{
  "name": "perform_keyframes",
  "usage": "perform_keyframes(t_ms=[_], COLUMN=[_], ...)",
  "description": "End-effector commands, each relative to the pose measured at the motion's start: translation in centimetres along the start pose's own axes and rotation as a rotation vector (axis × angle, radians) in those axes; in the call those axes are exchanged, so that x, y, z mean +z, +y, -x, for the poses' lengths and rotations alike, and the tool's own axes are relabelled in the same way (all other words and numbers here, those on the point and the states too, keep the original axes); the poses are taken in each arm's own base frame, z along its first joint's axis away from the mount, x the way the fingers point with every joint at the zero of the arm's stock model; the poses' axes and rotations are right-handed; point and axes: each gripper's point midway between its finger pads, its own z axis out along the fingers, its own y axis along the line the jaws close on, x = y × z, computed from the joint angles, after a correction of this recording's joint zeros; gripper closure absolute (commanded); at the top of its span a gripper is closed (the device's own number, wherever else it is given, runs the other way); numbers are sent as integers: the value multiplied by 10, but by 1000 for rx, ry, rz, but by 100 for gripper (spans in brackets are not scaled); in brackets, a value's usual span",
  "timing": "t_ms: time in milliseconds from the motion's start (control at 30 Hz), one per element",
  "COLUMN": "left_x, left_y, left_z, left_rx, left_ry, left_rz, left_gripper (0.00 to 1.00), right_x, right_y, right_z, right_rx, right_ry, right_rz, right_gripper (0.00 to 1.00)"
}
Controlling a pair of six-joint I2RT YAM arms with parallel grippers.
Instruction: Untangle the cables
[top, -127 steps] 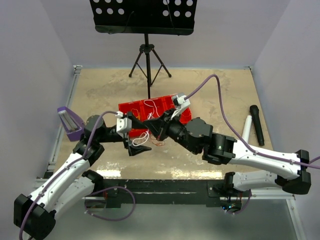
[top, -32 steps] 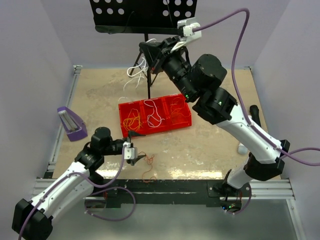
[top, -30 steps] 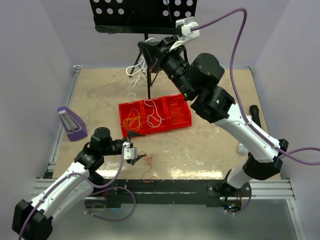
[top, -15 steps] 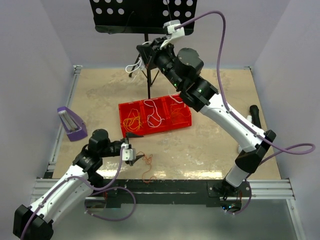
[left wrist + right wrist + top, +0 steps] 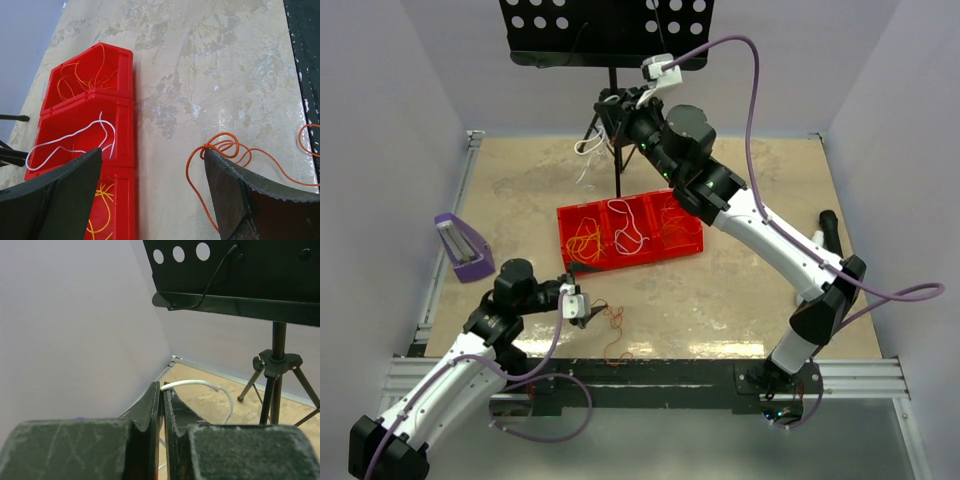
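Note:
My right gripper (image 5: pixel 607 106) is raised at the back, by the music stand's pole, shut on a white cable (image 5: pixel 586 150) that dangles below it. In the right wrist view the fingers (image 5: pixel 150 405) pinch that white cable (image 5: pixel 196 383), which arcs out to the right. My left gripper (image 5: pixel 588 310) is open and low over the table, in front of the red tray (image 5: pixel 563 215). A loose orange cable (image 5: pixel 226 149) lies on the table against its right finger (image 5: pixel 250 200). The tray (image 5: pixel 125 120) holds orange (image 5: pixel 80 80), white (image 5: pixel 70 145) and yellow (image 5: pixel 102 200) cables in separate compartments.
A black music stand (image 5: pixel 610 30) on a tripod (image 5: pixel 616 130) stands at the back. A purple holder (image 5: pixel 460 247) sits at the left. A black stick (image 5: pixel 828 222) and a white tube (image 5: pixel 814 240) lie at the right. Walls enclose the table.
The right arm has swung left and stretched toward the back with the white cable still pinched. The left gripper stayed open and came down beside the orange cable, turning as it went.

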Motion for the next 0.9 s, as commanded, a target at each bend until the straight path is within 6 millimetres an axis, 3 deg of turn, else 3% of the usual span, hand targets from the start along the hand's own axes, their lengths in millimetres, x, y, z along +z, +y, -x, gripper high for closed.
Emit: perform_keyframes(t_ms=[0,467,867], left_x=[-2,-3,-4], left_y=[7,7,7], left_z=[6,4,4], left_rx=[12,13,15], left_ry=[-17,-18,-20], left_rz=[25,27,27], left_gripper=[13,12,12], right_x=[6,7,-3], right_y=[2,-30,-18], right_z=[2,-27,20], right_rx=[24,38,30], right_ry=[-31,23,-61], right_rz=[30,-9,12], right_gripper=[100,100,100])
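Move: The right hand, holding the white cable pinched high in the air, has the red box's middle compartment almost straight below: level with it lengthwise, about 2 cm to its right and some 45 cm down. The yellow cable in the left compartment lies about 9 cm to the hand's left and 2 cm back; the orange cable in the right compartment about 15 cm to its right and 1 cm ahead. From the left hand, the middle compartment is some 20 cm ahead, 7 cm right and 12 cm below. Downward and a little forward, the right hand lowers the white cable towards the red box, sinking about 6 cm while reaching some 3 cm out, then eases to a stop and holds there. Its fingers stay shut on the cable and tip downward by roughly 5 degrees. The left hand practically stays put, open, the orange cable still draped on one finger. ##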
